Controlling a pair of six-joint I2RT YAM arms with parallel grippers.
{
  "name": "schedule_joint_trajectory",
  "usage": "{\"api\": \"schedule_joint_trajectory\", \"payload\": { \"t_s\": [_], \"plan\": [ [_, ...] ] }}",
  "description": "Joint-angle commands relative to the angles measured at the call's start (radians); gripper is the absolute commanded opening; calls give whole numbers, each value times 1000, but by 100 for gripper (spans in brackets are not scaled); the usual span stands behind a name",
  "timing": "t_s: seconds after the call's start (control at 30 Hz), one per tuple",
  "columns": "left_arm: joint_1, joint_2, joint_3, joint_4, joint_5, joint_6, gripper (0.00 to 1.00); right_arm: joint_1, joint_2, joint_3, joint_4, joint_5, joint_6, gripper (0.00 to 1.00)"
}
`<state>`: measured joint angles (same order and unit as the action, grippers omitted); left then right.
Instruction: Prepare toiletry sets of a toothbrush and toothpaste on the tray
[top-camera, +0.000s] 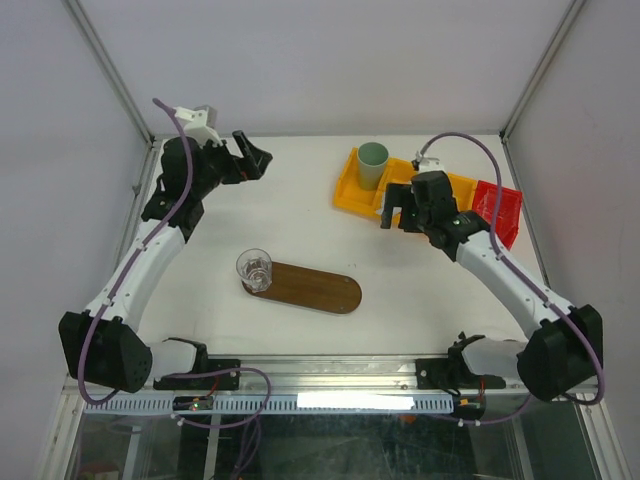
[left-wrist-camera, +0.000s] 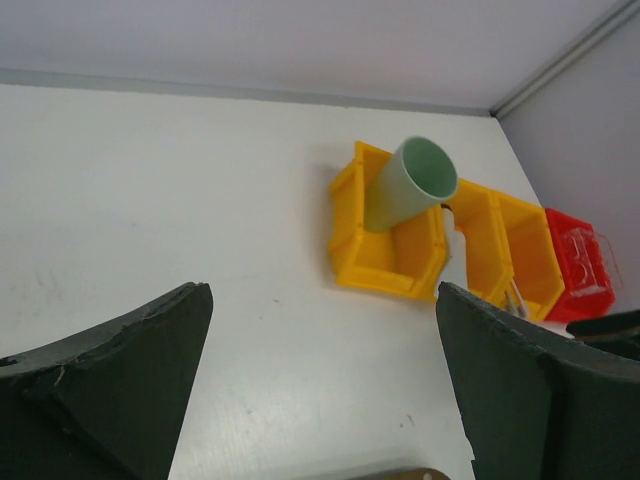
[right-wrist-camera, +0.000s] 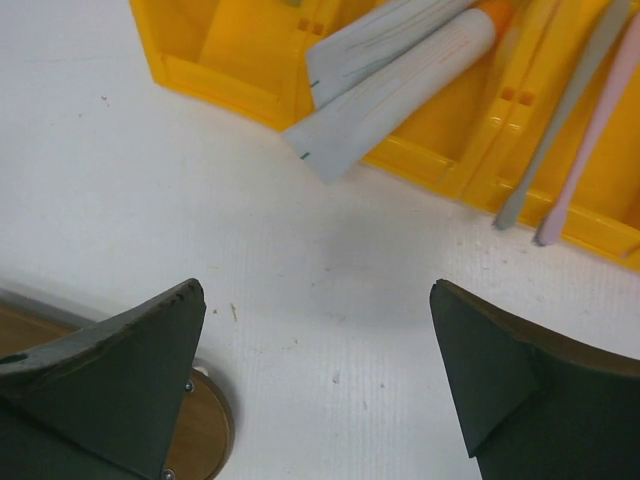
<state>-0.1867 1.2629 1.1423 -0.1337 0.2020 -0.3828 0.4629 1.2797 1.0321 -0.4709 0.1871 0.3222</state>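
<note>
Two white toothpaste tubes lie in a yellow bin, their flat ends sticking out over its front wall. In the compartment beside them lie a grey toothbrush and a pink toothbrush. My right gripper hovers open over bare table just in front of that bin, nothing between its fingers. The brown oval tray lies mid-table with a clear glass on its left end. My left gripper is open and empty at the far left.
A mint-green cup stands in the left compartment of the yellow bin. A red bin sits to the right of it. One rounded end of the tray shows beside my right gripper's left finger.
</note>
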Motion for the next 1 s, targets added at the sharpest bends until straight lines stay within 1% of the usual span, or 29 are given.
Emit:
{"api": "schedule_joint_trajectory", "payload": {
  "t_s": [0.0, 0.1, 0.17, 0.23, 0.33, 0.47, 0.5, 0.53, 0.63, 0.67, 0.73, 0.77, 0.87, 0.97],
  "plan": [
    [-102, 16, 65, 4, 18, 28, 99, -40, -112, -35, 26, 54, -36, 99],
    [-169, 5, 71, -11, -4, 55, 99, -44, -142, -46, -2, 85, -50, 99],
    [-195, 1, 75, -12, 7, 54, 99, -43, -173, -58, -10, 107, -53, 99],
    [-203, 5, 80, -11, 32, 39, 99, -45, -201, -72, -6, 146, -39, 99],
    [-207, 7, 85, -11, 53, 26, 99, -65, -210, -54, -46, 248, -11, 99],
    [-208, -2, 85, -12, 56, 18, 99, -155, -148, 30, -125, 299, -24, 96],
    [-208, -2, 85, -11, 56, 17, 99, -182, -125, 49, -136, 308, -33, 93],
    [-208, -2, 85, -11, 57, 16, 99, -224, -100, 67, -142, 308, -44, 88],
    [-208, 2, 89, -14, 65, 13, 99, -345, -9, 141, -189, 296, -20, 82],
    [-208, 4, 91, -16, 65, 14, 99, -382, 16, 163, -192, 269, -16, 77],
    [-208, 7, 91, -16, 63, 13, 99, -450, 79, 196, -184, 207, -13, 65],
    [-209, 8, 92, -16, 64, 13, 99, -478, 104, 215, -178, 177, -11, 60],
    [-209, 13, 93, -19, 63, 13, 99, -542, 178, 259, -169, 144, -21, 57],
    [-207, 15, 93, -20, 61, 13, 99, -590, 217, 272, -145, 108, -47, 56]
  ]
}}
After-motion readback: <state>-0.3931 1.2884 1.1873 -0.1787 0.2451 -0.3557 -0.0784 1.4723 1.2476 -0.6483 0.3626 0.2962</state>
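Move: The clear case lying in the red bin is about 28 cm to the right hand's right, some 11 cm farther out and 13 cm lower. On the way, about 14 cm right and 11 cm ahead of this hand, lie the toothbrushes; the toothpaste tubes are some 14 cm ahead and 3 cm right, both around 13 cm down. From the left hand the case is roughly 61 cm right, 4 cm farther out and 26 cm below. Swing the empty right gripper about 22 cm right towards the clear case, first easing slightly back and up, then curving forward and sinking to its starting height; turn it some 35 degrees clockwise and narrow the fingers to just over half open. Meanwhile shift the open left gripper right and a little back, turning it slightly clockwise, then hold it there. ##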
